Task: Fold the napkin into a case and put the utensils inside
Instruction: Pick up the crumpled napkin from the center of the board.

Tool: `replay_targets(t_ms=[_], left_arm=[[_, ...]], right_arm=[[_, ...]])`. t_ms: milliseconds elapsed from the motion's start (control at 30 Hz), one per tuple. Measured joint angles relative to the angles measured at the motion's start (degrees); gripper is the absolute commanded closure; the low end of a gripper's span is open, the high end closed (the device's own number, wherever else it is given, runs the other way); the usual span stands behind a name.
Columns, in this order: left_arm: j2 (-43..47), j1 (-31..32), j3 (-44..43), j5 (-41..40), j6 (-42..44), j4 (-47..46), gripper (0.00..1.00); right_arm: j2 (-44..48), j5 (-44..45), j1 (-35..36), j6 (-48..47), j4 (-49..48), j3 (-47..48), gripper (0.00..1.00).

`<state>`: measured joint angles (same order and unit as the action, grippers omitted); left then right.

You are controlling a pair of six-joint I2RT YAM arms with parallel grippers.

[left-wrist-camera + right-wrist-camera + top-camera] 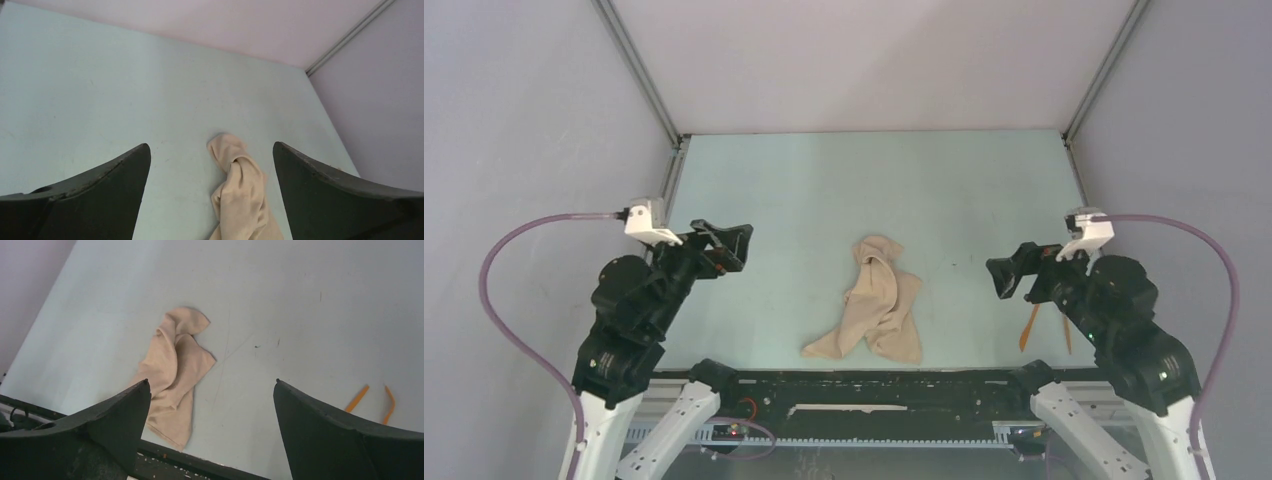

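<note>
The beige-tan napkin lies crumpled and twisted near the table's front middle; it also shows in the left wrist view and in the right wrist view. Two thin orange utensils lie on the table by the right arm, partly hidden by it; both show in the right wrist view. My left gripper is open and empty, held above the table left of the napkin. My right gripper is open and empty, right of the napkin. No folded case shows.
Pale green tabletop enclosed by grey walls at the left, right and back. A black rail runs along the table's front edge, close to the napkin's near corner.
</note>
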<state>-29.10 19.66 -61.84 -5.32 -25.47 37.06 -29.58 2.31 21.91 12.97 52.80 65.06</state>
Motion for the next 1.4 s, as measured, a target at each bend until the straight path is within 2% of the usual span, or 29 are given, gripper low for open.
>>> replay_targets(t_ms=[100, 233, 433, 500, 567, 700, 800, 967, 1100, 1267, 1333, 1400], left_arm=[[-1.73, 2.43, 1.84, -0.79, 0.0, 0.11, 0.01], [-5.49, 9.03, 4.33, -3.5, -0.44, 0.17, 0.0], [-13.64, 19.91, 10.16, -7.61, -3.3, 0.11, 0.0], [-16.5, 23.28, 13.4, -8.46, -5.03, -0.59, 0.0], [-18.78, 26.73, 17.33, -8.52, -6.69, -1.64, 0.05], [-22.12, 36.63, 24.96, -8.52, -9.9, -5.03, 0.02], [-25.27, 44.7, 27.52, -9.38, -11.23, -7.23, 0.0], [-31.93, 54.66, 27.8, -12.55, -11.82, -11.37, 0.0], [-37.88, 58.6, 27.61, -13.9, -11.89, -14.47, 0.09], [-44.92, 59.89, 26.16, -15.91, -13.25, -15.85, 0.28], [-45.53, 59.89, 26.23, -17.18, -14.36, -15.93, 0.37], [-45.46, 59.89, 26.34, -18.38, -15.54, -16.09, 0.43]], right_arm=[[-2.75, 2.56, 2.38, 1.42, -0.74, -2.01, 0.01], [-9.7, 5.92, 6.21, 4.42, -1.42, -2.75, 0.01], [-27.78, 13.35, 18.51, 14.01, -1.64, -2.75, 0.01], [-34.93, 13.2, 22.71, 16.72, -2.12, -2.93, 0.0], [-39.56, 11.15, 26.27, 18.69, -4.76, -5.05, 0.0], [-41.03, 6.14, 32.79, 22.75, -10.75, -14.27, 0.01], [-41.24, 3.15, 35.15, 25.51, -12.24, -18.91, 0.07], [-43.43, 3.04, 38.4, 31.34, -13.33, -21.53, 0.18], [-46.4, 4.37, 43.67, 37.29, -13.9, -22.64, 0.23], [-50.93, 7.48, 47.17, 43.25, -15.23, -22.77, 0.31], [-51.74, 8.79, 47.45, 45.11, -15.76, -23.17, 0.32], [-51.52, 9.88, 47.45, 46.51, -16.13, -23.41, 0.28]])
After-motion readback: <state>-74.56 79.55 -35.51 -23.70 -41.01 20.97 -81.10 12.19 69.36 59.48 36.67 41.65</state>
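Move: The crumpled napkin's middle lies about 28 cm to the left gripper's right, roughly level ahead, and 34 cm below. Its near-left end is some 11 cm back, 20 cm right and 35 cm down. From the right gripper, the napkin's middle is about 3 cm ahead, 22 cm left and 31 cm down, its near-right end 9 cm back, 16 cm left and 32 cm down. The orange utensils lie level ahead, about 16 cm right and 32 cm down. Swing both grippers down and inward onto the napkin's near edge. Drop the left some 34 cm while carrying it right, then back, towards the near-left end; drop the right some 31 cm, going left with a brief reach forward before drawing back to the near-right end. Tip both sets of fingers steeply down, and over the last stretch close each from wide open to about two-thirds, around the cloth's ends. ##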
